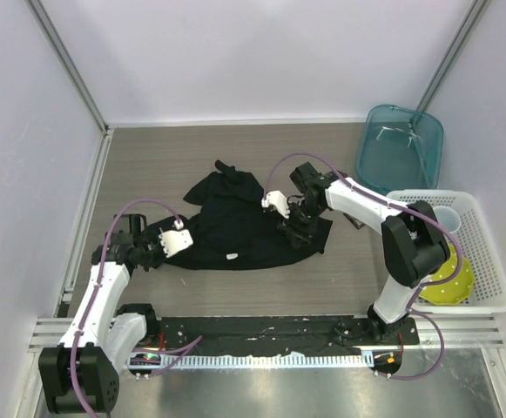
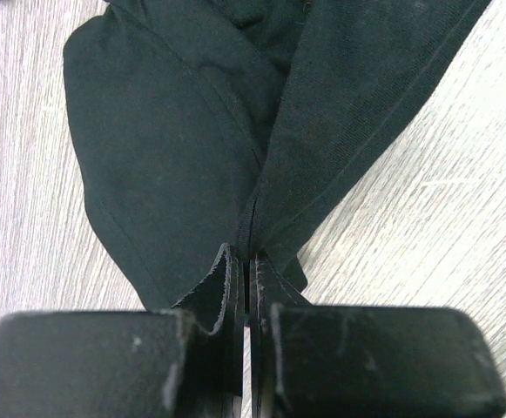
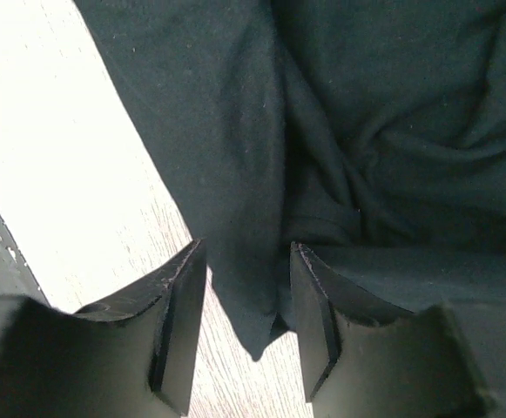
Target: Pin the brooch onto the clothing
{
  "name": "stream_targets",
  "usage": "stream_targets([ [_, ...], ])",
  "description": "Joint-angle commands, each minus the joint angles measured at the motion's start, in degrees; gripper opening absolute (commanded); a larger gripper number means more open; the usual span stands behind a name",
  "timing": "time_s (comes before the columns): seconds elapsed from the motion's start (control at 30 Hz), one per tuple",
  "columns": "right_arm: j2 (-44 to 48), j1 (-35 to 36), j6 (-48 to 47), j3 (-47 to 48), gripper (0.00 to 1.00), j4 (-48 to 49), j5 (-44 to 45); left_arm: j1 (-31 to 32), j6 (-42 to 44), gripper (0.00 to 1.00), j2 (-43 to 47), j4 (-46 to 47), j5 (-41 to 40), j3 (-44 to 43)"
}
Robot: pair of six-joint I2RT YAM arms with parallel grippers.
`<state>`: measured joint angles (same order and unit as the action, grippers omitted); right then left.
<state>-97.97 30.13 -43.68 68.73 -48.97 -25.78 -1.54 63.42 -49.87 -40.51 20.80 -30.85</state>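
Observation:
The clothing (image 1: 235,226), a black T-shirt, lies crumpled in the middle of the wooden table, with a small white label (image 1: 232,256) near its front edge. At the shirt's left end my left gripper (image 1: 188,246) is shut on a fold of the black fabric (image 2: 174,157), and the jaws (image 2: 249,266) pinch the cloth. Over the shirt's right end my right gripper (image 1: 298,228) is open. In the right wrist view a corner of the shirt (image 3: 253,322) lies in the gap of that gripper (image 3: 246,254), touching neither finger. The brooch is out of view.
A teal bin (image 1: 401,148) stands at the back right. A white basket (image 1: 488,261) at the right edge holds a yellow-green item (image 1: 451,280). A black rail (image 1: 261,331) runs along the near edge between the arm bases.

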Motion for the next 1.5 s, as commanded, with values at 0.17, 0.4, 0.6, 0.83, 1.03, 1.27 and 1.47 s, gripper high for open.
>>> stream_targets([
  [0.17, -0.99, -0.51, -1.4, 2.99, 0.33, -3.67, -3.57, -0.22, -0.4, 0.0, -0.58, 2.01, 0.39, -1.14],
  [0.4, 3.05, -1.12, -1.5, 2.9, 0.01, -3.51, -2.17, -0.13, -4.44, 0.0, -2.42, 2.63, 0.65, -2.98],
  [0.6, 3.23, -2.53, 2.01, 9.57, 0.01, -0.79, -0.15, -0.22, -12.43, 0.0, -7.17, 2.98, 1.17, -9.74],
  [0.83, 13.83, -6.4, 4.92, 11.29, 0.01, 2.91, -4.7, -5.22, -13.62, 0.0, -4.38, -4.99, 17.92, -21.97],
  [1.03, 41.42, 8.7, -3.85, -22.5, 0.01, 13.09, 7.3, -4.96, 19.5, 0.0, 14.23, -20.48, 14.11, -2.76],
  [1.27, 30.22, 14.25, -5.81, -28.75, 0.01, 33.67, 28.68, -4.08, 14.03, 0.0, 12.9, -0.98, 3.03, 8.71],
  [1.47, 28.71, 14.08, -6.59, -29.09, 0.01, 37.03, 29.13, -4.08, 7.42, 0.0, 5.66, 4.56, -0.32, 7.03],
])
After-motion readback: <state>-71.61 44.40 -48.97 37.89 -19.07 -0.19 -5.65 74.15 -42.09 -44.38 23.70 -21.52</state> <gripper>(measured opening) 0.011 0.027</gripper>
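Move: The right hand hangs half open over the clothing's right end, a raised fold about 1 cm below and 1 cm back from its fingers. From that hand, the white label on the clothing lies some 15 cm to the left and 5 cm back, and the small black case about 17 cm to the right and 6 cm farther out, both some 4 cm lower. The left hand already pinches the clothing's left end; the right end lies about 33 cm to its right and 4 cm ahead. The right fingers shut on the fold nearly in place, pinching the clothing's right end while the left hand keeps its pinch on the left end. Then both arms fling the clothing together, sweeping up some 12–14 cm and forward about 6 cm, then quickly back towards the bases and down, the left ending about 4 cm lower and 4 cm back from its start, the right near its starting place after easing forward again, its fingers tilted some 35 degrees outward. ##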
